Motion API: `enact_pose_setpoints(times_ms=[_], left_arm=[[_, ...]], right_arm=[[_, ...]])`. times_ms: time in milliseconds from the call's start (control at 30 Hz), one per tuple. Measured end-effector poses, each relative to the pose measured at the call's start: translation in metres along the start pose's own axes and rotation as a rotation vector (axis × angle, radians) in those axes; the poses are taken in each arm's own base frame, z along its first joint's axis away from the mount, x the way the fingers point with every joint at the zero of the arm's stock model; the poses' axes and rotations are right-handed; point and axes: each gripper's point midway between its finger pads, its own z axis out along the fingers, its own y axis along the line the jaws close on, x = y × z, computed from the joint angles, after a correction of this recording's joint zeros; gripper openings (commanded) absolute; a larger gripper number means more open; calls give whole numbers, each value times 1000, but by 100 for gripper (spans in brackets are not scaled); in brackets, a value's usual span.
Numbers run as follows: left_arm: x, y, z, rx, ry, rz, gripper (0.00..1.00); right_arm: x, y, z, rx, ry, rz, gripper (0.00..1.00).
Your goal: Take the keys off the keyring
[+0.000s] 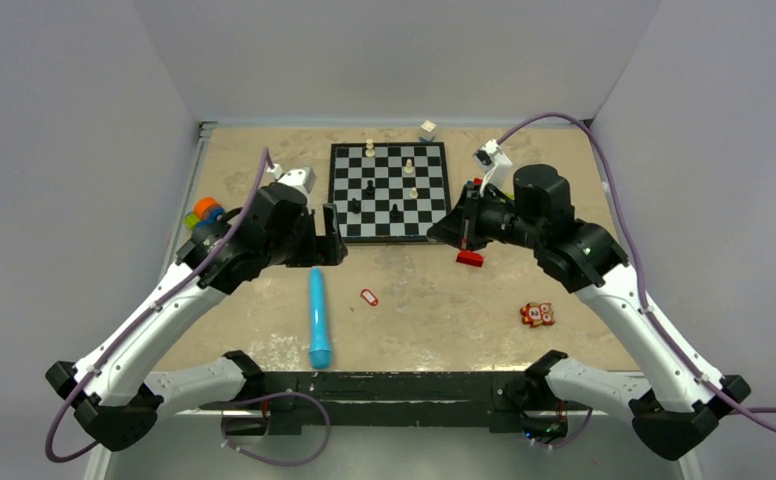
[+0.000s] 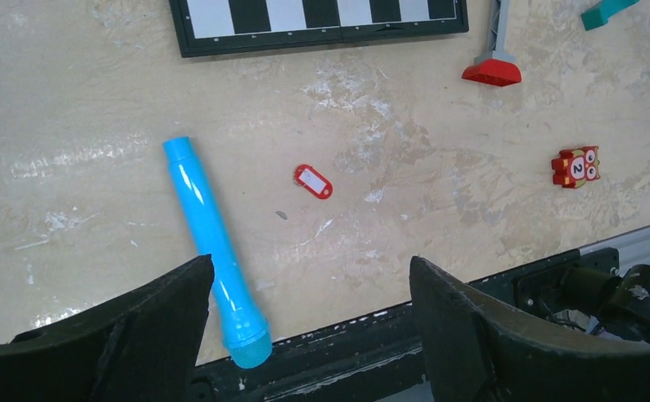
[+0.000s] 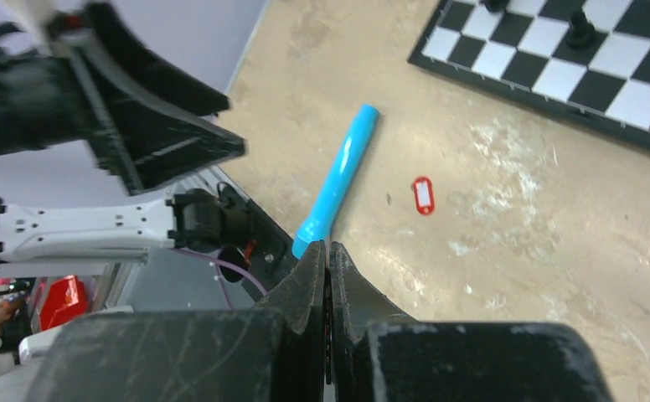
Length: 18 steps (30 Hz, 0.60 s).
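Observation:
The keyring (image 1: 368,297) is a small red tag with a white label, lying flat on the beige table between the arms; it also shows as the keyring (image 2: 313,181) and the keyring (image 3: 423,194). A tiny grey fleck (image 2: 281,215) lies just beside it, too small to tell whether it is one of the keys. My left gripper (image 2: 309,272) hangs open above the chessboard's near left corner, farther back than the tag, with nothing between its fingers; from above, the left gripper (image 1: 329,248) is left of the tag. My right gripper (image 3: 327,244) is shut, raised over the table, well away from the tag.
A blue cylinder (image 1: 318,318) lies left of the tag, reaching to the near edge. A chessboard (image 1: 389,190) with pieces stands behind. A red block-headed toy (image 1: 470,258) is under the right arm, an orange toy (image 1: 536,315) is at front right, and coloured toys (image 1: 204,212) are at the left edge.

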Motion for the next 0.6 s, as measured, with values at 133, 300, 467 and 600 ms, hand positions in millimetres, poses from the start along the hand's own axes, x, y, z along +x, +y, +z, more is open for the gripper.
enact_pose_setpoints(times_ms=[133, 300, 467, 600], left_arm=[[0, 6, -13, -3, -21, 5, 90], [2, 12, -21, -12, -32, 7, 90], [2, 15, -25, -13, -38, 6, 90], [2, 15, -30, -5, -50, 3, 89]], right_arm=[[25, -22, 14, 60, 85, 41, 0], [54, -50, 34, 141, 200, 92, 0], [82, -85, 58, 249, 304, 125, 0], [100, -106, 73, 307, 374, 139, 0]])
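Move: The right hand holds a key high over bare table; the likely place for it is about 4 cm ahead and some 34 cm below, neither left nor right. The keyring's red tag lies 13 cm left and 1 cm back of the hand, the red-based toy 12 cm right and 9 cm ahead, both at table height. From the left hand that bare spot is 20 cm right, 4 cm ahead, 25 cm down. Right hand, still pinching the key, sinks about 16 cm towards the table, fingers tipping down; left hand retreats slightly. ##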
